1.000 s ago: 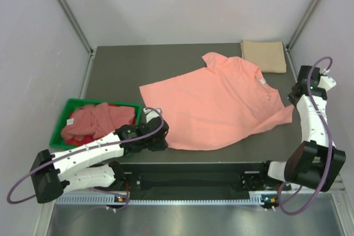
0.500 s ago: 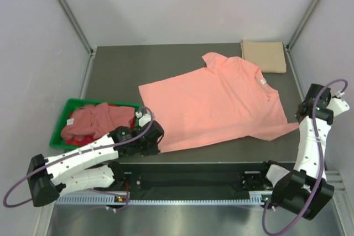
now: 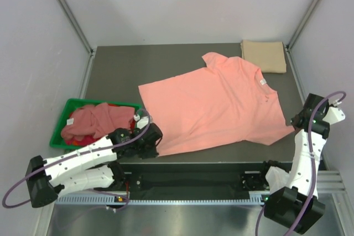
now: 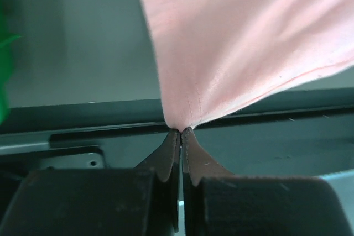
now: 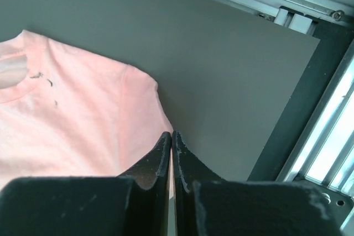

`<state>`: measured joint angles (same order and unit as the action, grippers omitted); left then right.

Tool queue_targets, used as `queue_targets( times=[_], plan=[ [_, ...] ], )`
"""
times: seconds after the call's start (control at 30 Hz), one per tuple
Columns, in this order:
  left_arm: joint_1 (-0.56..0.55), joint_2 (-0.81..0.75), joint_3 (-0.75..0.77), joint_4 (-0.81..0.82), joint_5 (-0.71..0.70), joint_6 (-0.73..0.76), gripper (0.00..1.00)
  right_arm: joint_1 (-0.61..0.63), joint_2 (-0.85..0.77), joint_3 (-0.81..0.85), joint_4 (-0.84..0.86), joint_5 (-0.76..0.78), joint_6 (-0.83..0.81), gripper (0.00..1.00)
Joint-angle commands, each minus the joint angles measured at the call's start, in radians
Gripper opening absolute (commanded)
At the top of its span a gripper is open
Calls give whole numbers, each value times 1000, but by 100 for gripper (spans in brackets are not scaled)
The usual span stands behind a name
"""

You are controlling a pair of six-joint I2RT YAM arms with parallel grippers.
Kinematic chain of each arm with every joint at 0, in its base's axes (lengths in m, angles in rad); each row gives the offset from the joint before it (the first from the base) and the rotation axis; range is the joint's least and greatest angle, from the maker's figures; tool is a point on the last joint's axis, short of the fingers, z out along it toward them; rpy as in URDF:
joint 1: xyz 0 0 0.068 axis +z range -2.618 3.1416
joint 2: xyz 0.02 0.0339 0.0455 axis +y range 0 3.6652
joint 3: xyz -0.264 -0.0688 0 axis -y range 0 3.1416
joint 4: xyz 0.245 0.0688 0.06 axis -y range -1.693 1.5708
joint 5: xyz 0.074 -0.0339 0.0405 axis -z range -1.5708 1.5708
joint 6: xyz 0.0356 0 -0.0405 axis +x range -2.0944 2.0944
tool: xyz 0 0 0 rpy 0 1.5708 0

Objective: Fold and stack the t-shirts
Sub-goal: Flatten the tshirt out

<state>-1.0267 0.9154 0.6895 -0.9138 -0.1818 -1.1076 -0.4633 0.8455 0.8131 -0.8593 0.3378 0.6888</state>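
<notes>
A salmon-pink t-shirt (image 3: 215,103) lies spread flat across the middle of the table, its collar toward the far right. My left gripper (image 3: 157,141) is shut on its near-left hem corner; in the left wrist view the cloth (image 4: 232,42) fans out from the closed tips (image 4: 181,131). My right gripper (image 3: 292,121) is shut on the near-right sleeve tip, and its wrist view has the sleeve (image 5: 133,109) running into the closed tips (image 5: 172,134). A tan-beige t-shirt (image 3: 264,55) sits folded at the far right corner. Pink and red t-shirts (image 3: 97,120) lie bunched in the bin.
The green plastic bin (image 3: 58,128) stands at the near left, just behind my left arm. A metal rail (image 3: 193,164) runs along the table's near edge. Grey walls close in the left, back and right sides.
Both grippers have drawn the salmon-pink shirt toward the near edge. The right arm swung down from the far right side, and the shirt now lies stretched flatter.
</notes>
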Motion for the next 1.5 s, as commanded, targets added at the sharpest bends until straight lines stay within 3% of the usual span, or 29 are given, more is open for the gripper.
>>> queue_targets(
  times=[0.0,0.27,0.5,0.6,0.8,0.97,1.1,1.23,1.33,1.47],
  plan=[
    [-4,8,59,-132,-97,-26,0,-9,3,15,19,-17,-32,0],
    [-3,-10,180,-327,-275,-18,0,-11,-92,-52,2,-174,-18,0],
    [-4,-21,104,-84,-50,57,0,-9,-112,-28,-37,-64,-67,0],
    [-3,-10,32,21,21,37,0,-8,-114,-51,11,-95,-72,0],
    [-3,39,13,53,-47,17,0,25,36,-32,94,-89,-113,0],
    [-1,75,51,21,-99,32,0,29,162,106,60,13,-115,0],
    [-1,102,38,33,-67,43,0,28,156,133,29,110,-72,0],
    [-1,106,33,23,-19,58,0,20,109,161,17,100,-52,0],
    [-1,96,129,-16,-97,95,0,20,66,248,40,-9,-112,0],
    [1,143,443,-94,-308,195,0,20,87,466,27,-247,-167,0]
  ],
)
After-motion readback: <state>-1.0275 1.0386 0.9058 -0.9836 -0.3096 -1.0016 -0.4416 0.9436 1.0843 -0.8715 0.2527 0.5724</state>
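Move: My left hand already pinches the t-shirt's near left corner. The middle of the shirt lies about 22 cm ahead and 27 cm to the right, some 6 cm lower; the green bin is about 26 cm left and 12 cm ahead. My right hand holds the shirt's right-hand end, with the shirt's middle about 11 cm ahead, 30 cm left and 11 cm below. The tan folded cloth lies about 31 cm ahead of it and 10 cm left. Keeping both pinches shut, I bob my left hand up about 4 cm and leftward, bring it back down slightly lower than before, then whip it up and forward. My right hand drifts a little left, dips about 3 cm, then sweeps up some 10 cm and forward, so both hands hoist their ends of the t-shirt together at the finish. ##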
